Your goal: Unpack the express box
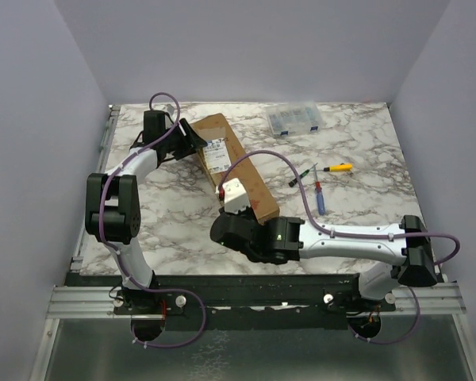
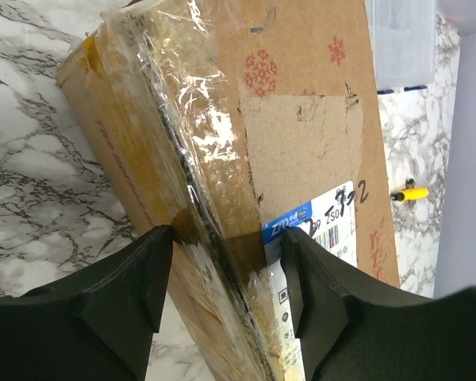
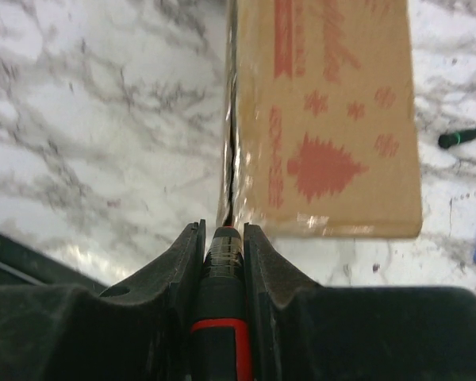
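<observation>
The express box (image 1: 236, 167), a long brown carton with shiny tape, a white label and red printing, lies diagonally on the marble table. My left gripper (image 1: 192, 143) straddles its far end. In the left wrist view the jaws (image 2: 226, 270) clamp the box (image 2: 301, 103) across its taped edge, one finger on the side face, the other over the label. My right gripper (image 1: 224, 208) is at the near end, shut on a black tool with a red band (image 3: 222, 317). The tool's tip is above the box's corner.
A clear plastic organiser case (image 1: 295, 119) stands at the back right. Right of the box lie a yellow-handled screwdriver (image 1: 337, 167), a green-tipped tool (image 1: 301, 175) and a blue tool (image 1: 320, 198). Grey walls enclose the table on three sides.
</observation>
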`<state>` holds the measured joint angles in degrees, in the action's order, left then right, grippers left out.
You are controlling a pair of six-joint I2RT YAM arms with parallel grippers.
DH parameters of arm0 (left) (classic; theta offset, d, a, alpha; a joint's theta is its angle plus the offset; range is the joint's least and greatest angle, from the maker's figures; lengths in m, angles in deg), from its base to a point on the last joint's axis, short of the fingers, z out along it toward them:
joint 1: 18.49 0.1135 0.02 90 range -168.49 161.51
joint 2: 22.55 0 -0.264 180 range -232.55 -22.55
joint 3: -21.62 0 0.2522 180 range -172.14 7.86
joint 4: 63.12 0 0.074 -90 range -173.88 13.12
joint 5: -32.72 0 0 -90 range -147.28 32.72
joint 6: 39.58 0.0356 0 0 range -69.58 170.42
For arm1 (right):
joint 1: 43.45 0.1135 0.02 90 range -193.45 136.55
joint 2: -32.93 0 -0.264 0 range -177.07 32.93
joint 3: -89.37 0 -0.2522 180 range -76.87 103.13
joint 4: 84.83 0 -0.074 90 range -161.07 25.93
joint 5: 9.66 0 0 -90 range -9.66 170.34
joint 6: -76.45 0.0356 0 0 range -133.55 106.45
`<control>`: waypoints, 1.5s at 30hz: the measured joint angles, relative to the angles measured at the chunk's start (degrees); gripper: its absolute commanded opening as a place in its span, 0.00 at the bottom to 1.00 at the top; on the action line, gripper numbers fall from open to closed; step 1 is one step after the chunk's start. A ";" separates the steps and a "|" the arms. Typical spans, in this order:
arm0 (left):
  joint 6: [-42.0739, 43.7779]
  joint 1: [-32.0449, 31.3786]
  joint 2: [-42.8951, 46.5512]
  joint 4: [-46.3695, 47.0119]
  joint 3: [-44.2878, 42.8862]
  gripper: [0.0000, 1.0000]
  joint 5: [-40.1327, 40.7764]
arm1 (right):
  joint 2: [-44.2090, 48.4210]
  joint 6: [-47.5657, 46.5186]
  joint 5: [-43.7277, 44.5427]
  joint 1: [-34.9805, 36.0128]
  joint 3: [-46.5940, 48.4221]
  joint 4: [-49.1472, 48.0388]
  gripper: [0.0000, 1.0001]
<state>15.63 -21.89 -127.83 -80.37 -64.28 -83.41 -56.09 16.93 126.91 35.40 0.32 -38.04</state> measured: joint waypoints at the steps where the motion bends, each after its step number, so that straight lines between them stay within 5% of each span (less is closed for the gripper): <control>1: 0.13 0.00 -0.07 -0.04 -0.17 0.61 0.09 | -0.02 1.29 -0.11 1.16 -0.15 2.05 0.00; 6: 0.35 -0.04 -0.33 0.48 -0.59 0.61 1.60 | -0.22 7.52 -0.20 6.45 -0.83 12.09 0.00; 11: 0.83 -0.09 -0.33 0.57 -0.61 0.74 1.75 | -0.15 11.52 -0.09 7.89 -0.83 17.29 0.00; 22: 6.45 -0.66 5.60 -4.57 -0.35 0.89 2.58 | 11.69 10.62 3.74 1.64 -2.75 18.12 0.00; 30: 9.70 -0.98 22.01 -4.94 1.62 0.89 4.33 | 17.75 2.99 -2.47 -23.63 -7.65 14.27 0.00; 38: 9.14 -2.14 22.47 -4.90 2.58 0.88 4.50 | 29.59 5.75 -34.49 -76.19 -24.61 -1.22 0.00; 45: 8.59 -4.28 21.88 -5.25 2.86 0.88 4.31 | 30.18 16.65 -52.22 -98.29 -39.76 -13.84 0.00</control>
<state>24.22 -26.18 -105.95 -85.61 -61.42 -79.11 -25.90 33.59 74.69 -62.89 -39.44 -51.87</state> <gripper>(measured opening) 0.885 0.270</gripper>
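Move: The right gripper holds the knife, pointing forward and down at the box's near-left corner, about 5 cm ahead and 8 cm below; the box's middle is some 20 cm straight ahead. The blue screwdriver lies about 14 cm ahead and 23 cm right, the green one 20 ahead and 18 right. The left gripper is on the box's far-left edge, the box's middle roughly 9 cm back and 11 cm right, the label 4 back and 6 right. Draw the knife back and down about 6 cm off the near end of the box's left seam, then lift it and swing it forward and far right, past the blue screwdriver, sinking at the end, net some 40 cm right, wrist rolling and turning clockwise. Meanwhile spread the left fingers off the box edge, rise about 14 cm and draw back 5, tipping the fingers up. ##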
